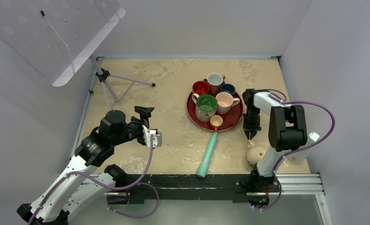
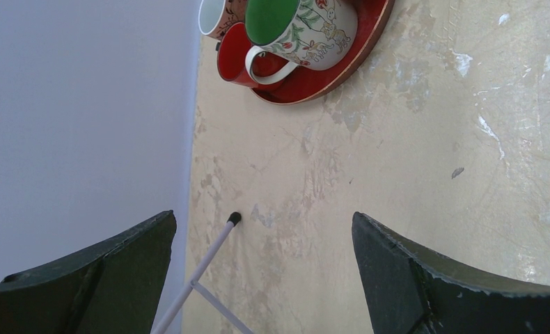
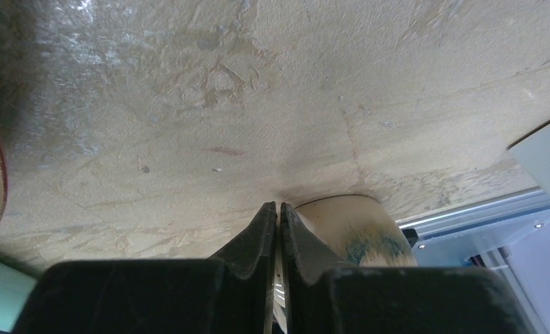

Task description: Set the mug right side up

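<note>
The mug (image 1: 257, 153) is rounded and beige, and rests on the table near the front right edge, beside the right arm's base. In the right wrist view the mug (image 3: 359, 226) has a blue smudge on its side, and its end meets the table just right of my fingers. My right gripper (image 1: 250, 137) points down at the mug's far side. There the right gripper (image 3: 278, 206) has its jaws almost touching, with a pale glossy sliver, seemingly the mug's handle, pinched between them. My left gripper (image 1: 154, 138) hovers at mid-left; this left gripper (image 2: 264, 213) is wide open over bare table.
A red tray (image 1: 192, 117) at centre back holds several cups, among them a green-lined mug (image 1: 205, 104) and a peach-lined one (image 1: 224, 101). A teal-handled scoop (image 1: 207, 154) lies in front of it. A white tripod (image 1: 113, 84) stands back left. A metal rail (image 1: 295, 180) edges the front.
</note>
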Robot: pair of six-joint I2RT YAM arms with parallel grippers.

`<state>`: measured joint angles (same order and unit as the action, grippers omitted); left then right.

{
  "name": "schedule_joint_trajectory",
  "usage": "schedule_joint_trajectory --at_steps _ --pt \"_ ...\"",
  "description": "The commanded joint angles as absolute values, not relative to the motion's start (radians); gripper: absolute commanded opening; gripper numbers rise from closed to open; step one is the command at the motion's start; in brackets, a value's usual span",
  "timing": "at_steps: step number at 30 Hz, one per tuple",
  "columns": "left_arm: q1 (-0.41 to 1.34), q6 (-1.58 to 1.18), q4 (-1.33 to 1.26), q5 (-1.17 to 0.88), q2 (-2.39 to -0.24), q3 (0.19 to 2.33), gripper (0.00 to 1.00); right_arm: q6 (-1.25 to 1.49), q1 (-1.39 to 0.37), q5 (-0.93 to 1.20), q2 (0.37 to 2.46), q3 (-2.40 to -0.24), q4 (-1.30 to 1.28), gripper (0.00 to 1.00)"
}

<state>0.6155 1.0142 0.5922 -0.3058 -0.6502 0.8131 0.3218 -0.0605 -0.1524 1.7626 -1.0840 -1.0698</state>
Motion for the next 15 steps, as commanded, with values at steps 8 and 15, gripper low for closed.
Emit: schedule_joint_trajectory --at_steps 8,15 --pt "0.609 1.028 0.566 -0.309 -0.654 0.815 1.00 0.296 -0.080 -0.150 1.701 -1.179 -1.144 0.62" --pt "0.610 1.036 0.560 -0.318 -0.654 0.815 1.00 0.230 -0.085 -0.003 1.620 -1.321 -1.074 0.89"
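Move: The beige gourd-shaped jar sits just behind the right hand, its neck right at the nearly shut fingertips: the jar's middle is about 8 cm back and 3 cm right, at roughly fingertip height. The red tray's middle lies some 11 cm ahead and 15 cm left; the small orange mug on it, 5 cm ahead and 14 cm left. From the left hand the jar is about 43 cm right, 8 cm back and 22 cm down. Up and a little forward and left, the right hand backs off the jar's neck after a brief stay, about 4 cm in all and gathering speed, fingers still pointing down with only a slight tilt. The fingers spread from nearly shut to almost fully open as it rises clear of the jar, drawing nearer the edge of the tray. ##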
